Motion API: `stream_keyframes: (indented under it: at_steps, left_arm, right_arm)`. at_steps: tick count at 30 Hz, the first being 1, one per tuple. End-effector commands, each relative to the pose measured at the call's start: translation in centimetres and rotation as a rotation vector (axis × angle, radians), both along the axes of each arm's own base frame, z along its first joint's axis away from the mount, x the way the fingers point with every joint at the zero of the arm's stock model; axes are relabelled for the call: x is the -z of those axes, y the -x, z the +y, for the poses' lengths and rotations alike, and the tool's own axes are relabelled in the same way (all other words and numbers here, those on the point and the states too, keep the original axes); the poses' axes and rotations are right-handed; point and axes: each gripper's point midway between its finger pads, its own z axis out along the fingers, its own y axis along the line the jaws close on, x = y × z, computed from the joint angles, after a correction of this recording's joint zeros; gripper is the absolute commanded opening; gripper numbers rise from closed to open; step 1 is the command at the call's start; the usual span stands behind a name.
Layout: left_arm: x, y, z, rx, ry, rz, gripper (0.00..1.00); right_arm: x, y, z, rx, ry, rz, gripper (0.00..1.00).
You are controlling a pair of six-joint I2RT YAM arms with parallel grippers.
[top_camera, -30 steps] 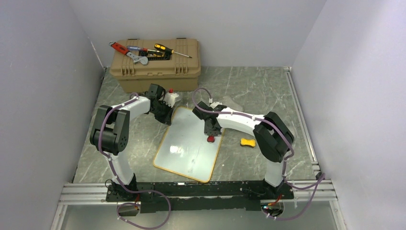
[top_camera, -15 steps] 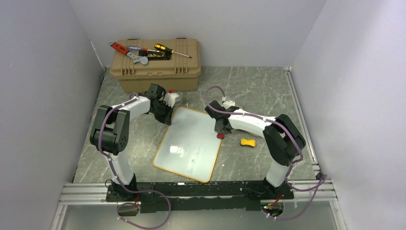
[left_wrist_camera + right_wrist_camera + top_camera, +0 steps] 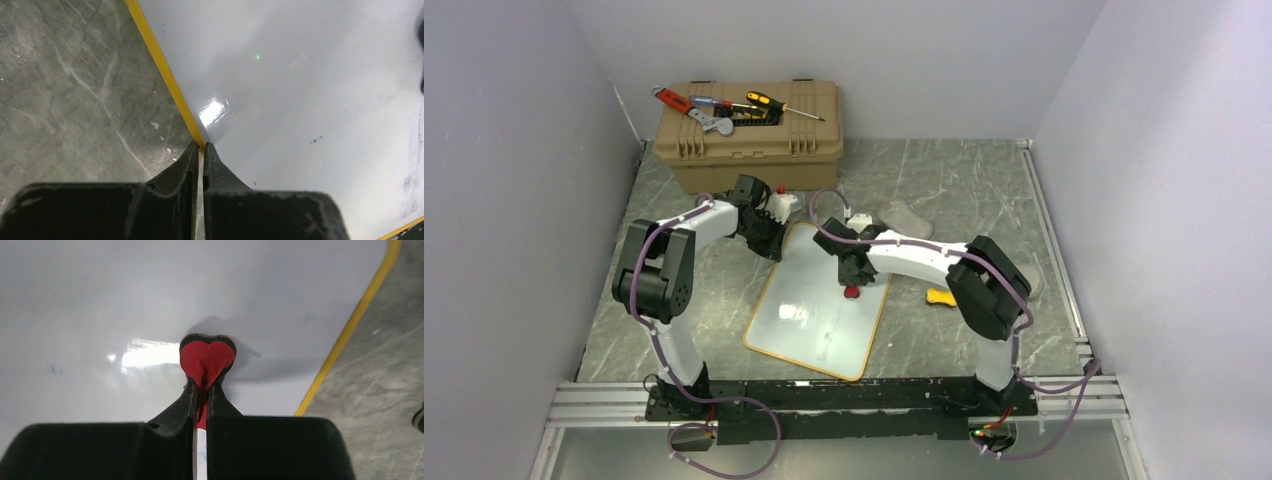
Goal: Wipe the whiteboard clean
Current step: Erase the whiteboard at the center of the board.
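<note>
The whiteboard (image 3: 809, 315), white with a thin yellow-orange frame, lies flat on the grey table. My left gripper (image 3: 774, 246) is at its far left corner; in the left wrist view the gripper (image 3: 201, 145) is shut on the yellow frame (image 3: 160, 65). Small blue marks (image 3: 315, 140) show on the whiteboard (image 3: 300, 75). My right gripper (image 3: 852, 280) is over the board's upper right part, shut on a red bone-shaped eraser (image 3: 206, 357) pressed to the whiteboard (image 3: 125, 295). The eraser (image 3: 852, 292) shows as a red spot in the top view.
A tan toolbox (image 3: 749, 150) with screwdrivers and a wrench on its lid stands at the back. A small white bottle (image 3: 782, 204) sits behind the board, a grey cloth (image 3: 906, 216) to its right, and a yellow bone-shaped item (image 3: 938, 296) beside the board's right edge.
My right gripper swung with the red eraser out to the board's right edge, then back left onto the board. The left arm has not moved.
</note>
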Motion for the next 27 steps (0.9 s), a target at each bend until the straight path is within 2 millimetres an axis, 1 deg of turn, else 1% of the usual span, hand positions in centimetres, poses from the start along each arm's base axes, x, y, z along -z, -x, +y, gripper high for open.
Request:
stream_keyframes:
  at_steps: [1,4,6,7,9,12,13,15,16,18,20,22,26,27]
  left_arm:
    - [3.8,4.5,1.5,0.026,-0.088,0.19,0.03]
    - [3.7,4.5,1.5,0.025,-0.082,0.193,0.03]
    - [3.7,4.4,1.3,0.025,-0.078,0.192,0.03]
    - [3.7,4.5,1.3,0.024,-0.076,0.195,0.03]
    - [3.7,4.4,1.3,0.021,-0.073,0.196,0.03]
    - [3.7,4.3,1.2,0.019,-0.076,0.202,0.02]
    - [3.7,4.3,1.3,0.019,-0.077,0.202,0.03]
    - [3.6,4.2,1.3,0.021,-0.083,0.2,0.02]
    - [3.5,4.2,1.4,0.021,-0.085,0.2,0.02]
    - [3.4,4.1,1.4,0.024,-0.088,0.196,0.02]
    - [3.3,4.0,1.4,0.024,-0.09,0.193,0.02]
    - [3.4,4.0,1.4,0.022,-0.09,0.196,0.02]
    - [3.3,3.8,1.3,0.019,-0.086,0.196,0.02]
    - [3.3,3.8,1.3,0.019,-0.086,0.196,0.02]
  right_arm:
    - [-1.5,5.0,1.6,-0.153,-0.119,0.11,0.0]
    - [-1.8,7.4,0.4,-0.22,-0.085,0.13,0.0]
    - [-1.8,8.7,0.6,-0.262,-0.099,0.147,0.0]
    - [-1.8,9.3,1.1,-0.286,-0.11,0.154,0.0]
    - [-2.0,10.3,3.2,-0.357,-0.134,0.163,0.0]
    - [-3.1,10.9,7.5,-0.465,-0.142,0.129,0.0]
    - [-3.3,11.2,8.6,-0.496,-0.137,0.119,0.0]
    - [-3.5,11.6,10.3,-0.542,-0.133,0.108,0.0]
    - [-3.4,11.7,10.6,-0.552,-0.126,0.112,0.0]
    - [-3.2,12.0,10.3,-0.551,-0.125,0.122,0.0]
    - [-2.7,12.4,9.1,-0.538,-0.114,0.125,0.0]
    - [-1.8,12.8,7.0,-0.512,-0.073,0.137,0.0]
    - [0.7,14.4,1.7,-0.453,0.005,0.166,0.0]
    - [1.0,14.6,0.5,-0.436,0.024,0.161,0.0]
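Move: The faint smudges near the whiteboard's near end lie about 14 cm back and 4 cm left of the right gripper, which already holds the red eraser about 2 cm above the board. The board's near right corner is some 24 cm back and 1 cm right; the yellow eraser sits about 19 cm right and 3 cm back. From the left gripper at the board's left edge, the smudges are roughly 22 cm back and 12 cm right. Draw the right gripper back about 11 cm down the board towards its near end, keeping the pinched red eraser low and turning it some 30 degrees counter-clockwise. Then swing about 10 cm left with a slight rise, and come back right about 5 cm as you sink to the board, still easing back. Keep the left fingertips on the board's left edge. ##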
